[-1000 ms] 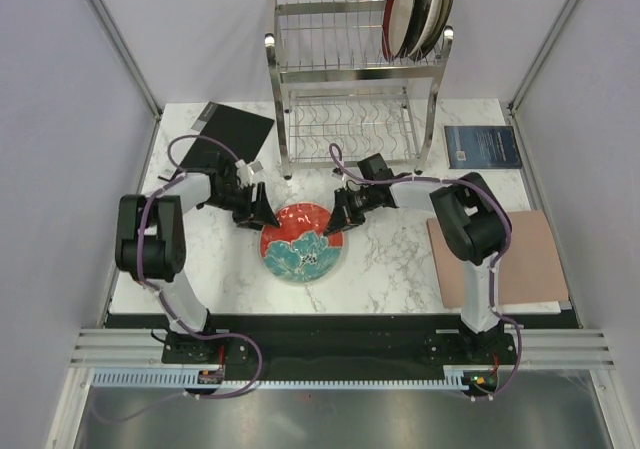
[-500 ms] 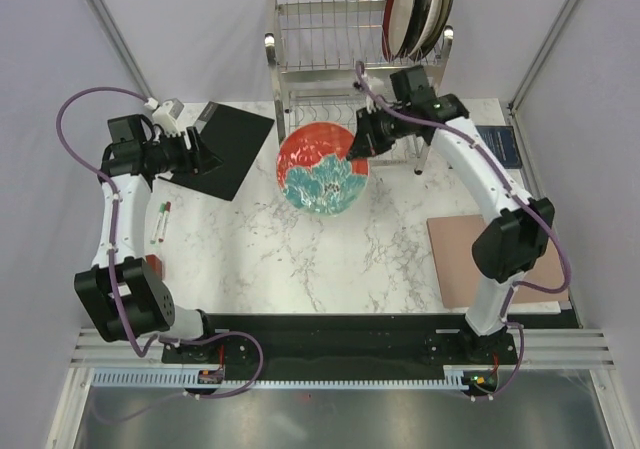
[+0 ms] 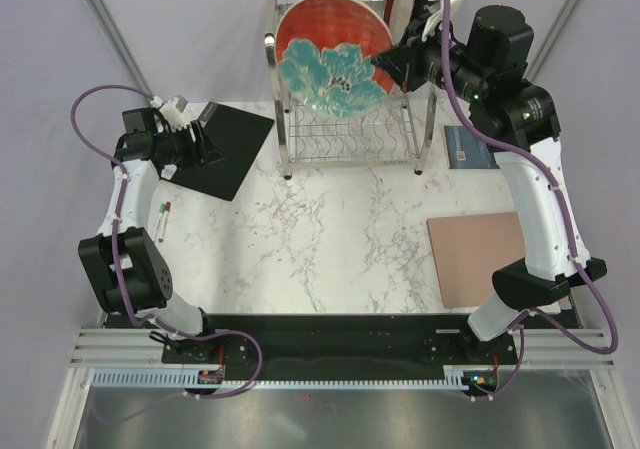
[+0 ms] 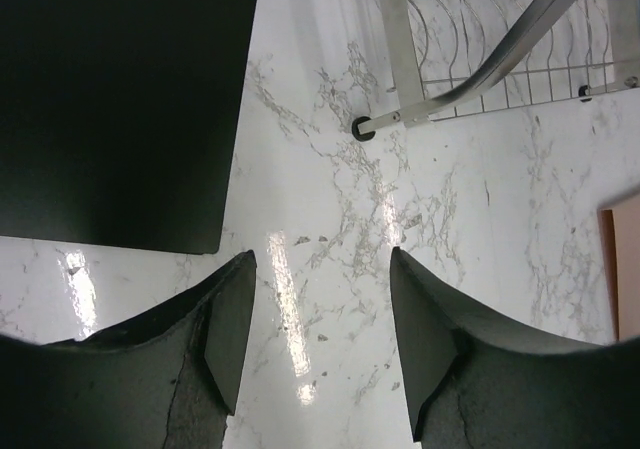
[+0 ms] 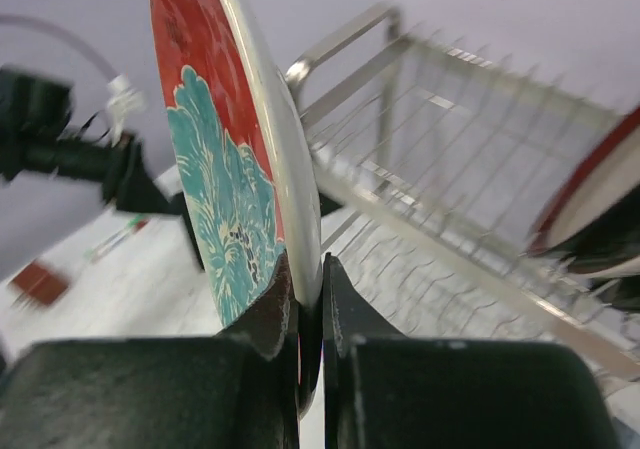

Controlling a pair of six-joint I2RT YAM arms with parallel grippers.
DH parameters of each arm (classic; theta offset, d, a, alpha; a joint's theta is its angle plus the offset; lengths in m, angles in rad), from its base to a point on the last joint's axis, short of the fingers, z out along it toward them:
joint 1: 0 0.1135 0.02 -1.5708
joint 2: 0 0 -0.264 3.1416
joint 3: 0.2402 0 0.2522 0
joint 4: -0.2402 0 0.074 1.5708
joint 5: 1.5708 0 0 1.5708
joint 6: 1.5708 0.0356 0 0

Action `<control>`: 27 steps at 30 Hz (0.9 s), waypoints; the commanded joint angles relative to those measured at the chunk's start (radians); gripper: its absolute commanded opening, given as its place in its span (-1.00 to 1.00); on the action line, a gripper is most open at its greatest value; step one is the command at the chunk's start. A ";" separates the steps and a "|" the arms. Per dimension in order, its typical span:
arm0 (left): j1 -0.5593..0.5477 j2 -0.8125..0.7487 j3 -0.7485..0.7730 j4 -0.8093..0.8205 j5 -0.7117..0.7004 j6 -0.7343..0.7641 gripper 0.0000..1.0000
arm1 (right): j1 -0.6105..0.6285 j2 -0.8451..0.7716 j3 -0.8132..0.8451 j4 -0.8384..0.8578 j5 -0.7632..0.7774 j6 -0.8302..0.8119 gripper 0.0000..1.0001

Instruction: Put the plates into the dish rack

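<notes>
My right gripper (image 3: pixel 388 65) is shut on the rim of the red plate with teal flowers (image 3: pixel 330 57). It holds the plate on edge, high in front of the dish rack's upper tier (image 3: pixel 300 44). In the right wrist view the plate (image 5: pixel 215 169) stands upright between my fingers (image 5: pixel 310 289), with the rack (image 5: pixel 450 139) behind it. Other plates (image 3: pixel 398 14) stand in the rack's top right slots, partly hidden by my arm, and they also show in the right wrist view (image 5: pixel 590 199). My left gripper (image 3: pixel 207 145) is open and empty above the table by the black mat (image 4: pixel 110 99).
A black mat (image 3: pixel 225 149) lies at the back left. A blue book (image 3: pixel 482 146) lies right of the rack and a pink board (image 3: pixel 495 257) at the right. A pen (image 3: pixel 162 219) lies near the left edge. The rack's foot (image 4: pixel 365 129) stands just ahead of my left gripper.
My right arm has lifted the red plate from in front of the rack's lower shelf up to the top tier and turned it on edge. The left arm has risen and moved left, toward the black mat.
</notes>
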 commanded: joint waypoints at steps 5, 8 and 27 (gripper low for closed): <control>-0.041 -0.107 0.021 0.028 -0.103 0.012 0.24 | 0.068 0.008 -0.075 0.841 0.798 -0.033 -1.00; -0.046 -0.121 -0.025 0.050 -0.108 0.011 0.24 | 0.114 0.045 -0.098 1.035 0.953 -0.153 -1.00; -0.097 -0.166 -0.112 0.142 -0.101 -0.037 0.25 | 0.201 0.197 0.015 1.057 1.266 -0.472 -1.00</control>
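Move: The right hand holds the red-and-teal plate by its edge, out in front of the rack's upper tier. The empty slot for it lies about 25 cm ahead, 5 cm to the right and some 5 cm below. Just beyond that slot, the dark-red-rimmed plate stands about 25 cm ahead and 8 cm to the right of the hand. The rack's left upright is about 15 cm ahead and 23 cm left. From the left hand, the slot is roughly 20 cm ahead, 46 cm right and 28 cm higher. Keeping its shut grip on the plate's edge, the right hand sweeps about 12 cm forward over the upper tier, most of it early, while drifting some 6 cm right and rising about 5 cm towards the standing plates. As it goes, the wrist swings about 60 degrees clockwise and tips the fingers up, from pointing forward-left to nearly straight ahead and slightly upward, which brings the plate edge-on beside the dark-red-rimmed one, and it ends still easing right. ##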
